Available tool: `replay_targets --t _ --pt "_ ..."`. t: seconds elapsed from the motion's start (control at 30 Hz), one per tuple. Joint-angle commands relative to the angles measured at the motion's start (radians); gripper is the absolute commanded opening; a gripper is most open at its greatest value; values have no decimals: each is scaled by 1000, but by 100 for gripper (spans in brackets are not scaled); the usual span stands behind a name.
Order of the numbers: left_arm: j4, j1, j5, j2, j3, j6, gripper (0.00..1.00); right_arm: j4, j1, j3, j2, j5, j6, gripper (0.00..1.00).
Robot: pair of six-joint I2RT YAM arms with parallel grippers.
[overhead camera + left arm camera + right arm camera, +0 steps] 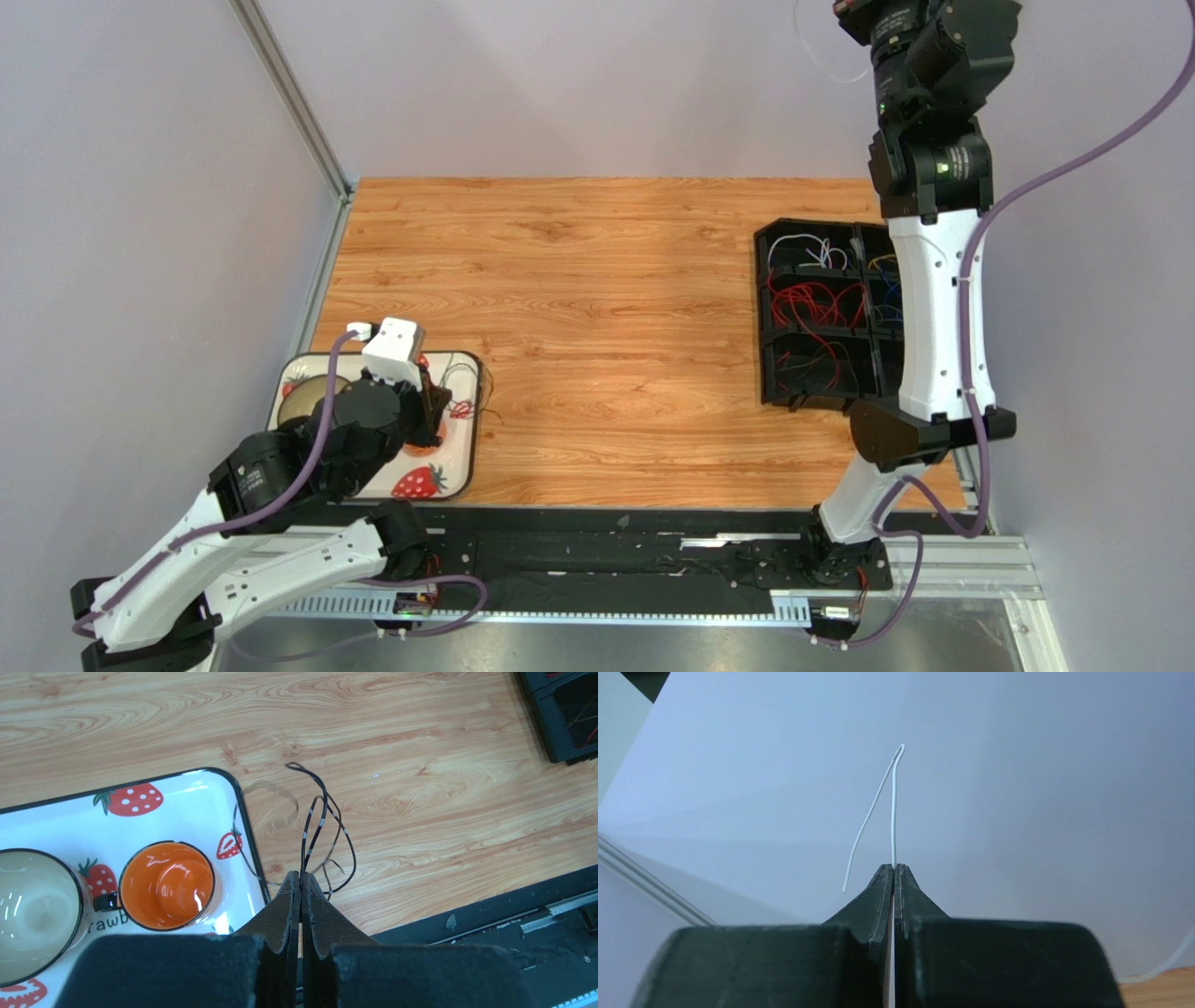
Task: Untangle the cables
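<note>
My left gripper (pixel 301 876) is shut on a thin dark cable (pixel 309 822) with white bands. The cable loops out over the wood just past the right rim of the strawberry tray (pixel 242 801). In the top view this gripper (pixel 432 415) hangs over the tray's right edge. My right gripper (pixel 894 867) is shut on a thin white cable (pixel 893 805) that bends over and hangs free in front of the wall. That arm is raised high at the back right (pixel 919 84). More cables, red (pixel 811 301), white (pixel 805 254) and blue, lie in a black compartment box (pixel 769 315).
The strawberry tray holds an orange cup (pixel 166 884) and a beige bowl (pixel 31 913). The black box stands at the table's right side under my right arm. A black rail (pixel 631 560) runs along the near edge. Walls close in left and back.
</note>
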State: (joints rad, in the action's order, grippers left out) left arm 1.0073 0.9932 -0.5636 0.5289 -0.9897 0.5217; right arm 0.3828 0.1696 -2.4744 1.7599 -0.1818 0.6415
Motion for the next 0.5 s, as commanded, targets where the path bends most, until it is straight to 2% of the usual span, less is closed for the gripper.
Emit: replay_targets --t 0.0,0.13,0.47 --pt "-6 -2 -19 -9 -3 4 0 -105 -5 110 -112 -105 -115 0" --pt "-7 -2 -13 -9 -3 1 0 -111 -7 227 -178 -160 -205 0" --pt "-10 -2 -10 -7 -1 0 0 -108 -24 383 -321 -326 -374 0"
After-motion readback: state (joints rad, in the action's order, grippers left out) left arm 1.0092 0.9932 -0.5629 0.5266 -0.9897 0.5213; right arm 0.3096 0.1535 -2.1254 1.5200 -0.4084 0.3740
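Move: The right hand holds the white cable high up. The middle of the black divided box lies about 17 cm to its right, 5 cm back and some 60 cm below. In the box, the coiled white cable is roughly 9 cm ahead and 10 cm right of the hand, the red cable about 9 cm right and 1 cm back. From the left hand the box's middle is some 26 cm ahead, 56 cm right and 23 cm below. Carry the right gripper about 6 cm to the right and some 4 cm back, easing it down about 3 cm as it comes closer to the black box. Swing the wrist some 20 degrees, mostly clockwise, with its left side dipping, and keep the fingers shut on the white cable. Hold the left gripper still, with the dark cable in it. ##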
